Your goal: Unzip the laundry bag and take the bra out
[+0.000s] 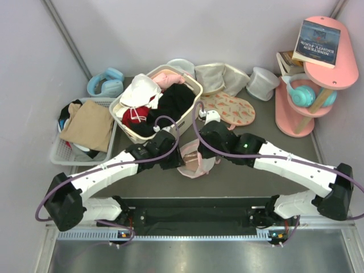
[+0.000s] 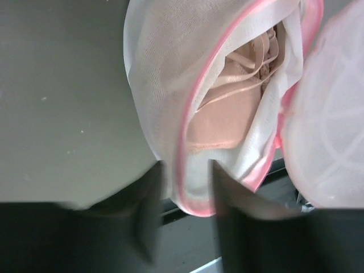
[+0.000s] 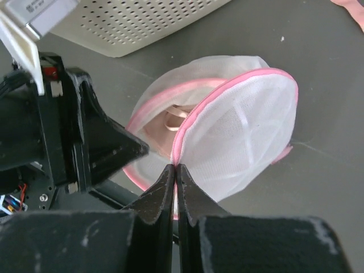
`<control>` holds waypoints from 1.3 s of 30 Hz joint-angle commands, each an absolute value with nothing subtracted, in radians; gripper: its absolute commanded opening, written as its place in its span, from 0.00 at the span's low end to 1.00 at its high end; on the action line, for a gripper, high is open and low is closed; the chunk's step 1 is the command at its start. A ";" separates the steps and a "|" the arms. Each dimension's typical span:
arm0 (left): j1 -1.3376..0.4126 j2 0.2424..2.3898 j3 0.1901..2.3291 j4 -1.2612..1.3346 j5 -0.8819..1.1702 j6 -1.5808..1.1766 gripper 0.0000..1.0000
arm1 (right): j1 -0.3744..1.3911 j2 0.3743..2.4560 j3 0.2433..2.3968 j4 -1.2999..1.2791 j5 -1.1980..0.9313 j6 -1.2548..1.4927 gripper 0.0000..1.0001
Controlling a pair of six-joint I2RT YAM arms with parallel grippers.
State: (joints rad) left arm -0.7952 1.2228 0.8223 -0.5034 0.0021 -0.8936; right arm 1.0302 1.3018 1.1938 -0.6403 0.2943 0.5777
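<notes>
The laundry bag (image 1: pixel 196 162) lies between both arms, its zip open and the mesh halves spread apart. In the left wrist view the pale pink bra (image 2: pixel 227 114) shows inside the pink-rimmed opening of the bag (image 2: pixel 159 74). My left gripper (image 2: pixel 186 168) stands open, one finger on each side of the lower half's pink rim. My right gripper (image 3: pixel 176 168) is shut on the pink rim of the upper mesh half (image 3: pixel 244 131) and holds it up. In that view the bra (image 3: pixel 170 122) peeks out behind the rim. From above, the left gripper (image 1: pixel 181 161) and the right gripper (image 1: pixel 200 153) meet at the bag.
A cream laundry basket (image 1: pixel 129 128) full of clothes stands just behind the bag. A white tray (image 1: pixel 62 151) with a tan cloth sits at the left and blue headphones (image 1: pixel 105 82) behind it. A printed pink cloth (image 1: pixel 230 108), a white domed pouch (image 1: pixel 263 82) and a pink shelf (image 1: pixel 293 116) stand at the right.
</notes>
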 commanded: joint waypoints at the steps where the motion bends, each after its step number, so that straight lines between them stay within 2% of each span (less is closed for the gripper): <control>1: -0.807 1.242 0.873 -0.460 -0.046 -0.885 0.30 | 1.017 1.210 1.161 -0.652 0.345 0.615 0.00; 2: -0.810 1.243 0.873 -0.463 -0.054 -0.890 0.25 | 1.016 1.181 1.154 -0.687 0.368 0.636 0.00; 3: -0.808 1.241 0.870 -0.463 -0.058 -0.893 0.14 | 1.012 1.166 1.144 -0.707 0.379 0.649 0.00; 6: -0.811 1.243 0.862 -0.460 -0.064 -0.907 0.00 | 0.994 1.089 1.102 -0.811 0.439 0.721 0.00; 9: -0.816 1.246 0.850 -0.453 -0.064 -0.917 0.00 | 0.971 1.008 1.057 -0.952 0.497 0.813 0.01; 11: -0.819 1.239 0.842 -0.442 -0.066 -0.928 0.00 | 0.959 0.954 1.043 -1.052 0.541 0.862 0.08; 12: -0.821 1.238 0.841 -0.439 -0.066 -0.931 0.00 | 0.947 0.937 1.052 -1.084 0.555 0.870 0.21; 13: -0.822 1.233 0.836 -0.437 -0.067 -0.936 0.00 | 0.940 0.911 1.064 -1.135 0.570 0.877 0.29; 14: -0.822 1.232 0.831 -0.434 -0.067 -0.939 0.00 | 0.925 0.899 1.081 -1.156 0.596 0.876 0.47; 15: -0.824 1.229 0.828 -0.434 -0.067 -0.940 0.00 | 0.919 0.891 1.122 -1.172 0.609 0.867 0.56; 17: -0.824 1.223 0.827 -0.431 -0.066 -0.946 0.00 | 0.898 0.884 1.170 -1.178 0.635 0.810 0.71; 20: -0.825 1.216 0.819 -0.420 -0.061 -0.954 0.00 | 0.890 0.908 1.245 -1.085 0.600 0.662 0.78; 25: -0.825 1.215 0.804 -0.399 -0.052 -0.971 0.00 | 0.888 1.029 1.240 -0.818 0.353 0.430 0.80; 31: -0.827 1.216 0.782 -0.373 -0.052 -0.992 0.00 | 0.913 1.173 1.157 -0.519 0.025 0.339 0.80; 39: -0.825 1.207 0.765 -0.356 -0.074 -1.023 0.00 | 0.931 1.417 1.144 -0.466 0.021 0.282 0.80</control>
State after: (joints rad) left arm -0.8211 1.2343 0.7826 -0.3687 -0.0608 -0.9783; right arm 0.9234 1.3476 1.1439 -0.5560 0.0566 0.3382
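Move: For my left hand, the laundry bag's pink rim is right between the half-open fingertips, and the bra in the bag's mouth lies about 3 cm ahead, 4 cm right and 3 cm lower. The laundry basket's middle is roughly 22 cm ahead and 10 cm left. My right hand already holds the bag's lid flap, bound for a spot some 5 cm back, 10 cm right and 16 cm below; the bra is about 2 cm ahead, 3 cm left and 12 cm down. With my left fingers I pinch the bag's rim shut and keep hold, barely shifting, while my right hand draws the lid flap about 16 cm to the right, slightly back, opening to let go on the way. I then lift the empty right hand some 6 cm, arc back left and down over the bag's mouth, and hold it wide open above the bra, turned about 10 degrees counter-clockwise. ##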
